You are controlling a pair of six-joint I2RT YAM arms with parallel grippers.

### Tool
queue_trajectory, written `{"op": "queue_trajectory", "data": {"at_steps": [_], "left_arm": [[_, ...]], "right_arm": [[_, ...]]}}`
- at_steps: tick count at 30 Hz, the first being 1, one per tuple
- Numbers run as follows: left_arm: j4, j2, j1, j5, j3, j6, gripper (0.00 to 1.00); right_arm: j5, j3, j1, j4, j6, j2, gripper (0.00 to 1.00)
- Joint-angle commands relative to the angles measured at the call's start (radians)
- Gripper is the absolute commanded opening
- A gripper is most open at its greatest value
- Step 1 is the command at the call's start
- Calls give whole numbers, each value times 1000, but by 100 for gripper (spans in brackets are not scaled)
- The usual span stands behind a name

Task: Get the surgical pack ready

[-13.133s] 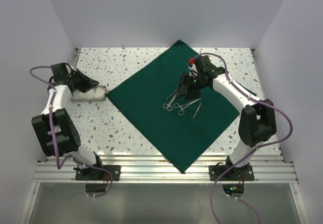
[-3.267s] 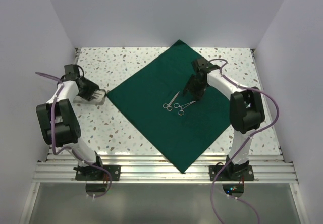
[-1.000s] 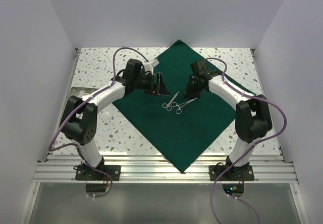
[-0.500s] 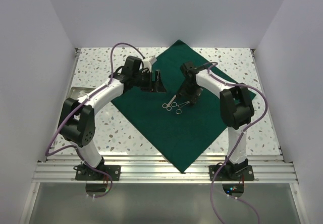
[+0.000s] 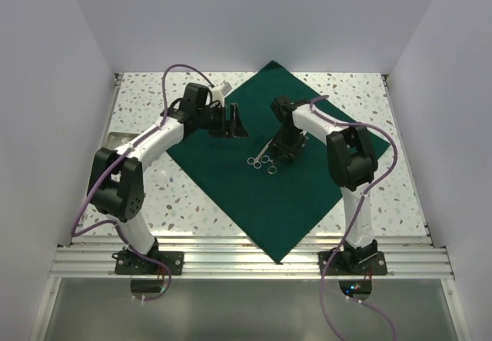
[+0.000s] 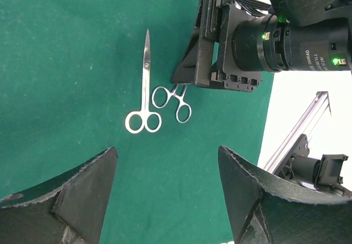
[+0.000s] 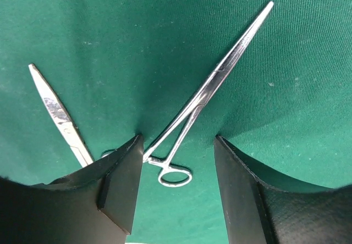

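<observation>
The surgical pack's dark green drape (image 5: 254,187) lies spread flat as a diamond on the speckled table. Silver scissors (image 6: 144,90) and a slim ring-handled forceps (image 7: 212,87) rest near its middle, rings side by side (image 5: 265,162). My right gripper (image 7: 177,140) is open, its fingers (image 7: 118,183) pressing into the cloth on either side of the forceps' handle end; it shows from above over the instruments (image 5: 285,149). My left gripper (image 6: 168,151) hovers open and empty over the drape's left part (image 5: 234,122), facing the instruments.
A shallow metal tray (image 5: 114,137) sits at the table's left edge. An aluminium rail (image 5: 246,258) runs along the near edge, and white walls close in the left, right and back sides. From the left wrist, the right arm's black wrist (image 6: 264,35) looms just behind the instruments.
My right gripper has moved down onto the forceps' handle. My left gripper has moved to the right and opened.
</observation>
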Motion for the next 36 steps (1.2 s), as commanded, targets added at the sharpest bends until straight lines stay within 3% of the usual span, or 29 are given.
{"op": "queue_trajectory", "data": {"at_steps": [1,4,5,9,13,29,31,36], "left_arm": [[9,11,18,44,36,28,77],[10,14,22,58,35,30,77],[12,14,22,64,35,31,77],[7,14,24,75,32,42,77],[-13,14,24,79,30,56,78],[-66,-19,24,102,16,96,79],[-60,-16,22,125,12,99,79],[33,-20,16,282,-33,32,80]], "right_arm": [[57,50,-2,-36,19,40,56],[54,71,-2,-64,7,74,50],[52,73,0,-76,7,79,37],[54,58,1,-79,-3,59,13],[65,62,0,-93,-16,22,3],[29,-28,1,-36,-107,-151,0],[4,-37,0,-2,-141,-197,0],[-157,-146,6,261,-338,-312,0]]}}
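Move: The right hand's open fingers stand low around the hemostat's shanks; its middle lies about 2 cm ahead, 3 cm to the right and 1 cm below, its rings behind the hand to the left. The scissors lie some 5 cm to the left of the hand and 2 cm farther out. From the left hand the hemostat is about 12 cm to the right, 3 cm ahead and 14 cm below. The right fingers close on the hemostat's shanks, ease back slightly, then lift about 5 cm, turning some 10 degrees counter-clockwise. ##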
